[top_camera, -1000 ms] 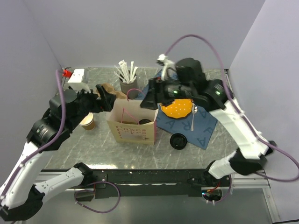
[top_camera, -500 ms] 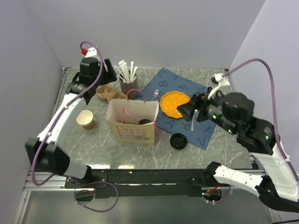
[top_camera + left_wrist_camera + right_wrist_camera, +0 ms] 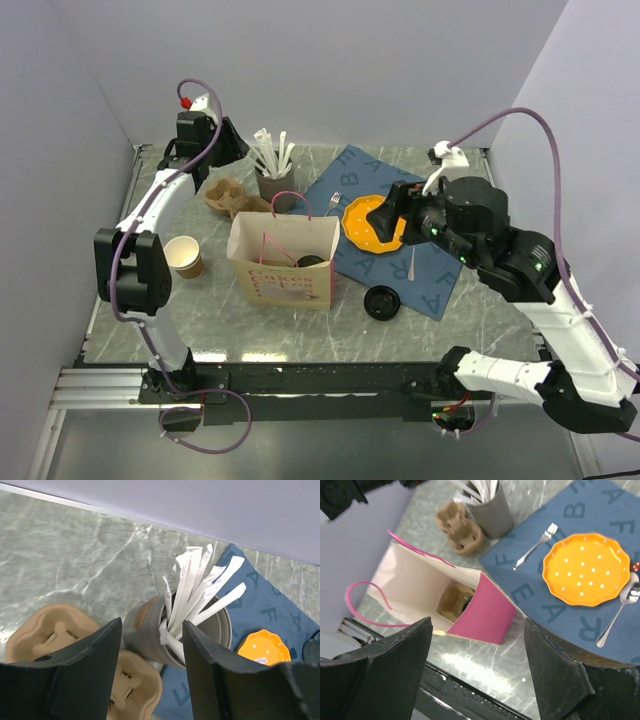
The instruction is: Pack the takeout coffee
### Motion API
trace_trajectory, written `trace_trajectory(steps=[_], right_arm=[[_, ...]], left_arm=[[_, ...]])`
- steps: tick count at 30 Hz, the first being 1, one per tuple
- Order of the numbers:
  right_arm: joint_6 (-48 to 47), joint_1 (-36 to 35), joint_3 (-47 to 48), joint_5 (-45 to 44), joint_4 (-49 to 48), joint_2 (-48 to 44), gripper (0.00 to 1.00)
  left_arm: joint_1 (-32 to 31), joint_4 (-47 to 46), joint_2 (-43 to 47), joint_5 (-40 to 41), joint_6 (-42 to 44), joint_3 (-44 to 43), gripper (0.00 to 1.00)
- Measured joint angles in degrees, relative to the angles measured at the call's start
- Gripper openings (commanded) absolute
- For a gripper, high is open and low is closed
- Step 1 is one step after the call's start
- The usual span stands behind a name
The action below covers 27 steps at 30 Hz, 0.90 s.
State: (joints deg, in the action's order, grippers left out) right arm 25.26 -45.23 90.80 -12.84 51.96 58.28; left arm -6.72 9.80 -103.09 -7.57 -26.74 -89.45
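Observation:
The takeout coffee [image 3: 454, 600], a brown cup with a black lid [image 3: 310, 261], stands inside the open paper bag [image 3: 285, 262] with the pink side [image 3: 492, 611] at mid-table. My left gripper [image 3: 232, 148] is at the back left, well away from the bag. Its jaws [image 3: 151, 630] are open and empty, and they frame the grey holder of white straws [image 3: 150, 637]. My right gripper [image 3: 386, 214] hovers above the orange plate [image 3: 365, 225], to the right of the bag. It [image 3: 477, 627] is open with nothing in it and looks down on the bag.
A lidless paper cup [image 3: 185, 257] stands left of the bag. A flat black lid [image 3: 381, 301] lies by the blue mat [image 3: 440, 285], where a fork [image 3: 536, 545] and spoon [image 3: 620, 607] flank the plate. A pulp cup carrier [image 3: 230, 196] sits by the straw holder [image 3: 276, 183].
My left arm swung from above the bag to the back left corner, and its jaws narrowed. My right arm pulled away from the bag to the right, then eased back over the plate.

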Motion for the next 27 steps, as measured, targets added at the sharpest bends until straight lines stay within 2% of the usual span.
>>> trace_trajectory(steps=[2, 4, 9, 21, 23, 24, 27], right_arm=[[0.0, 0.0, -0.1, 0.1, 0.0, 1.2, 0.81], [0.1, 0.0, -0.1, 0.2, 0.2, 1.7, 0.81], [0.0, 0.0, 0.0, -0.1, 0.5, 1.6, 0.81], [-0.2, 0.0, 0.0, -1.0, 1.3, 0.2, 0.82], [-0.2, 0.0, 0.0, -1.2, 1.4, 0.1, 0.82], [-0.2, 0.0, 0.0, -1.3, 1.4, 0.0, 0.82], [-0.2, 0.0, 0.0, -1.3, 1.6, -0.4, 0.83]], left_arm=[[-0.1, -0.7, -1.0, -1.2, 0.1, -0.2, 0.55], [-0.1, -1.0, -1.3, -2.0, 0.1, -0.2, 0.47], [-0.2, -3.1, -1.5, -3.1, 0.1, -0.1, 0.39], [-0.2, -2.9, -1.9, -3.2, 0.1, -0.1, 0.36], [-0.2, -2.9, -2.0, -3.3, 0.1, -0.1, 0.31], [-0.2, -3.0, -2.1, -3.4, 0.0, -0.1, 0.23], [-0.3, -3.0, -2.8, -3.7, -0.1, 0.0, 0.13]])
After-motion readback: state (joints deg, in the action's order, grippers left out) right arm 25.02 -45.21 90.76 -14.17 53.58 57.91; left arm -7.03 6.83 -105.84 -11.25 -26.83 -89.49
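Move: The straws stand in the grey cup just past my left fingertips, their exposed part about 4 cm ahead, 5 cm to the right and 7 cm lower; the cup is under them, some 4 cm ahead, 7 cm right. The brown cup tray lies roughly 2 cm ahead, 6 cm to the left, 22 cm down, and the paper bag about 18 cm back, 10 cm right. From my right hand the straws are about 28 cm ahead, 24 cm left. I narrow my left fingers from a little over half open to about a quarter, in two stages, to pinch the near paper end of a straw, coming close over the cup's left rim. Meanwhile I ease the hand only 1 to 2 cm right, sinking about 1 cm by the end, with the fingers still pointing forward and slightly down. ##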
